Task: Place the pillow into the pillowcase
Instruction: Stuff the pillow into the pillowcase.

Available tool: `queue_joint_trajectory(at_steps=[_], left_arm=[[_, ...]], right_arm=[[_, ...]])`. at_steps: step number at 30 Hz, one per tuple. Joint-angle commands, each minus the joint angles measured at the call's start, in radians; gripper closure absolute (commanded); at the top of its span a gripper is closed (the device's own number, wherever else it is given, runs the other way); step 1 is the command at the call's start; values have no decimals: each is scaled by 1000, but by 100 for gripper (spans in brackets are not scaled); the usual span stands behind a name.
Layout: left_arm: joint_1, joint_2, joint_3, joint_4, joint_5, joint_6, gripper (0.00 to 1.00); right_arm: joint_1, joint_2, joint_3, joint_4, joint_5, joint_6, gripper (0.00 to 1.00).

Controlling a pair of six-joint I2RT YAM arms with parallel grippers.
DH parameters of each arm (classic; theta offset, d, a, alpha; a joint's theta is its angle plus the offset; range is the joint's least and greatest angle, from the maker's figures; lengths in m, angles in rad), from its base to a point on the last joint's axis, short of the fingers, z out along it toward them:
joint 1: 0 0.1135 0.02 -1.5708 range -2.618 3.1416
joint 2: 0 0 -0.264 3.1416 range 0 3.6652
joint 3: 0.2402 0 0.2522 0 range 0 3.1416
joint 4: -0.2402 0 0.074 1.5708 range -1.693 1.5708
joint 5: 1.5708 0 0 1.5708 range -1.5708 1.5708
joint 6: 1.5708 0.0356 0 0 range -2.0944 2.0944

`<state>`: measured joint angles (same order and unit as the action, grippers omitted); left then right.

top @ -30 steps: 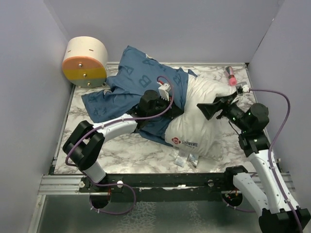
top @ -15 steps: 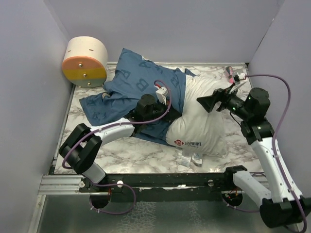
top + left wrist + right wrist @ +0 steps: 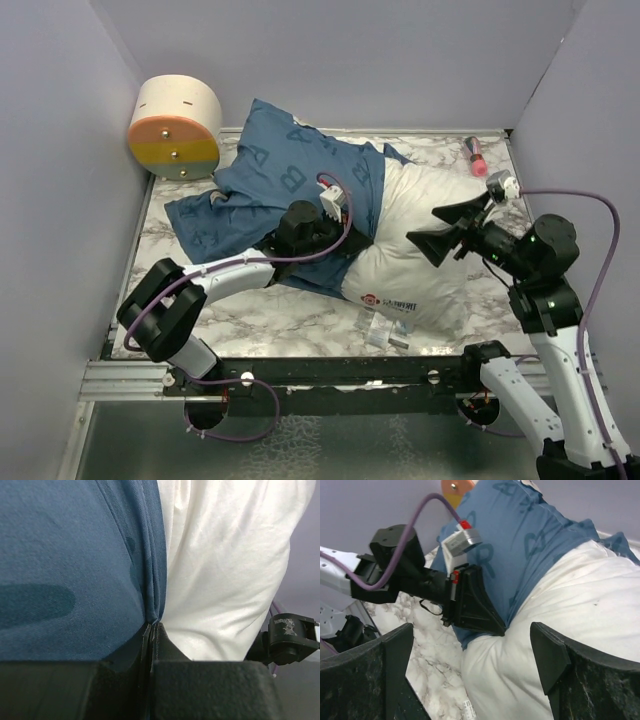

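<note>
The white pillow (image 3: 425,265) lies on the right half of the table, its far left end tucked inside the dark blue pillowcase (image 3: 285,175). My left gripper (image 3: 350,248) is shut on the pillowcase's open edge where it meets the pillow. The left wrist view shows blue pillowcase fabric (image 3: 75,555) pinched at the left gripper's tips (image 3: 151,626), with the pillow (image 3: 220,570) just to the right. My right gripper (image 3: 425,228) hovers wide open over the pillow's middle, holding nothing. The right wrist view shows the right gripper (image 3: 472,640) above the pillow (image 3: 580,630), facing the left gripper (image 3: 495,626) and the pillowcase (image 3: 520,535).
A cream cylinder with an orange and yellow face (image 3: 178,125) stands at the back left corner. A small pink and red object (image 3: 475,155) lies at the back right. Purple walls close in the marble table (image 3: 250,310) on three sides. The pillow's tags (image 3: 385,330) hang near the front edge.
The right gripper rose toward the back, then moved slightly toward the front over the pillow, staying open. The left gripper kept its pinch and the pillowcase edge barely shifted.
</note>
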<state>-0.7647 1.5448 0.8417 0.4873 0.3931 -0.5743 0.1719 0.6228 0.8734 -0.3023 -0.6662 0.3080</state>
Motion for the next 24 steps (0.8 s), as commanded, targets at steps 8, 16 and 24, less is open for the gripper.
queue_joint_trajectory(at_steps=[8, 16, 24], left_arm=[[-39, -57, -172, -159, -10, 52, 100], [-41, -125, -182, -163, -1, 66, 100], [-41, -105, 47, -240, -31, 140, 100]], right_arm=[[3, 656, 377, -146, 189, -184, 0], [120, 733, 286, -256, 323, -268, 3], [164, 801, 261, -120, 268, -209, 94]])
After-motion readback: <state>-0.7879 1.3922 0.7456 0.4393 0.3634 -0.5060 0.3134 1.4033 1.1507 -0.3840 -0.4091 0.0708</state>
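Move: The spot the open right hand goes for, the pillow's far part beside the case mouth, lies about 14 cm ahead of it, 3 cm left and some 14 cm lower. The left fingers' grip on the pillowcase edge is about 6 cm ahead, 10 cm left and 15 cm below the right hand; the blue case corner about 22 cm ahead, 3 cm left and 18 cm below. From the left hand, that pillow part is about 8 cm ahead and 7 cm right, roughly level. The right fingers come down on the pillow beside the case mouth and close from wide open to mostly shut, gathering a fold between them; the hand gets there by reaching forward about 15 cm, then sinking about as much, its fingers tipping down, with a slight leftward shift at the end. The left hand keeps its pinch on the pillowcase edge and draws it some 3 cm back and to the left. ##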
